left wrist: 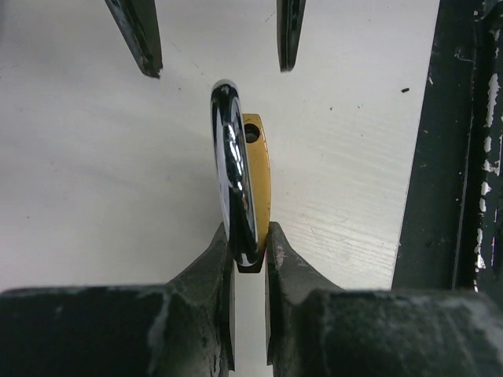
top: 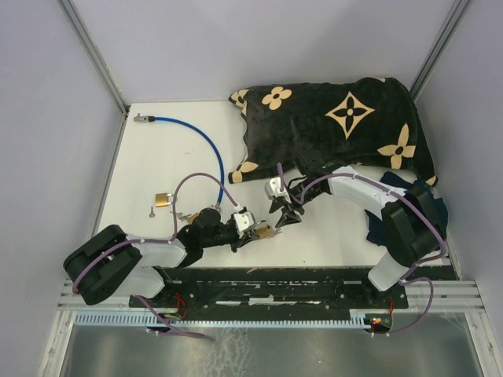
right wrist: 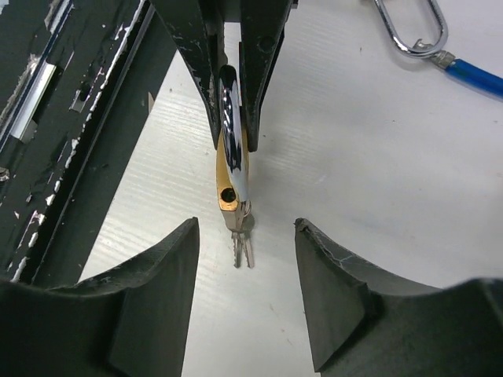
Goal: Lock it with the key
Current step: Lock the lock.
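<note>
The padlock (top: 265, 231) has a brass body and a chrome shackle (left wrist: 234, 181), seen edge on. My left gripper (top: 253, 228) (left wrist: 250, 236) is shut on its lower end and holds it just above the table. In the right wrist view the padlock (right wrist: 230, 169) points at the camera. Two small keys (right wrist: 242, 250) hang on a ring at its near end, beside an open hole in the brass. My right gripper (top: 287, 214) (right wrist: 246, 236) faces it, open, with its fingers (right wrist: 157, 298) either side of the keys and touching nothing.
A second brass padlock (top: 161, 199) lies to the left with a small metal piece (top: 151, 210) beside it. A blue cable (top: 200, 137) curves across the table, and its silver loop end (right wrist: 409, 27) lies near the grippers. A black patterned cloth (top: 338, 126) covers the back right.
</note>
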Action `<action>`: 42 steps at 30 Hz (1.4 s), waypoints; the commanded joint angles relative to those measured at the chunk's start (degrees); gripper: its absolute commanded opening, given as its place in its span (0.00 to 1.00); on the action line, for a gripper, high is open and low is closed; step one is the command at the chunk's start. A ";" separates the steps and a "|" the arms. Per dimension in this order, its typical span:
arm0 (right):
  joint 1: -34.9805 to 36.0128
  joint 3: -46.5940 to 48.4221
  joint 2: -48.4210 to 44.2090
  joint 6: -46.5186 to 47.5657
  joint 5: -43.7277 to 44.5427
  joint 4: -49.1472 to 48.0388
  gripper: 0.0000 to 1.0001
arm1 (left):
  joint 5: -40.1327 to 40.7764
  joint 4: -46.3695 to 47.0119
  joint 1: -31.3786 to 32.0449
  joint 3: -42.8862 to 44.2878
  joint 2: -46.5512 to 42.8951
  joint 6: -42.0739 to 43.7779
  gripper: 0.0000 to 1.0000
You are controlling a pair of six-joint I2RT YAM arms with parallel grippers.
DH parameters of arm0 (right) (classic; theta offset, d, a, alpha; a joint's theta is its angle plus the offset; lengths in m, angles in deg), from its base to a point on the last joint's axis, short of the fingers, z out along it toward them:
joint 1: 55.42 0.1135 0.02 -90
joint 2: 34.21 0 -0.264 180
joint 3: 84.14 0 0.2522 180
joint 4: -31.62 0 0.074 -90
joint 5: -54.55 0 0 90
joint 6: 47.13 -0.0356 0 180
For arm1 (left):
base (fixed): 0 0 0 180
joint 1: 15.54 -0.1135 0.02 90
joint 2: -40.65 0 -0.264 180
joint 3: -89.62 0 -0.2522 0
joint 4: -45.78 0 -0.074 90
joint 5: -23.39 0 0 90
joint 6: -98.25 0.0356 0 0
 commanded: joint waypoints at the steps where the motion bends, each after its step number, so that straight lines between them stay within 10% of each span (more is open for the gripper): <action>1: -0.52 3.14 -3.53 -0.47 -3.69 3.33 0.60 | -0.24 -4.96 0.01 4.10 -3.28 5.11 0.03; 15: 4.90 4.65 -3.51 -15.99 -2.80 -4.25 0.45 | -2.13 -10.16 -0.02 9.34 -2.10 6.75 0.03; 27: 5.52 7.82 -0.65 -8.87 1.54 3.89 0.03 | -0.28 -6.09 -0.18 7.36 -3.03 5.37 0.05; 34: 1.07 5.20 -1.99 -3.80 -2.09 4.52 0.02 | 1.19 9.55 -0.41 1.15 -1.57 -0.73 0.61; 42: -1.75 3.27 -1.73 1.90 -7.00 6.28 0.02 | 1.20 28.37 -0.25 -2.62 8.23 -3.69 0.76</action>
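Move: The lock's open shackle stands roughly 3 cm to the open right hand's left, 2 cm back and 2 cm above it; the keys hang about 2 cm back, 1 cm left and 5 cm below. The left hand grips the lock body, whose middle is some 2 cm to its right and level with it; from there the shackle lies 4 cm right, 1 cm ahead, 5 cm up. The cable's metal clip lies about 11 cm left, 7 cm ahead and 6 cm below the left hand. The lock's shackle is pinched from above by the right fingers, which rise about 3 cm, slide left and back over it, then close. Until then the left hand keeps the body nearly still; now it opens wide, lets go and lifts slightly, tipping back some 10 degrees, while the right hand carries the lock about 2.5 cm to the right and 2 cm forward. ##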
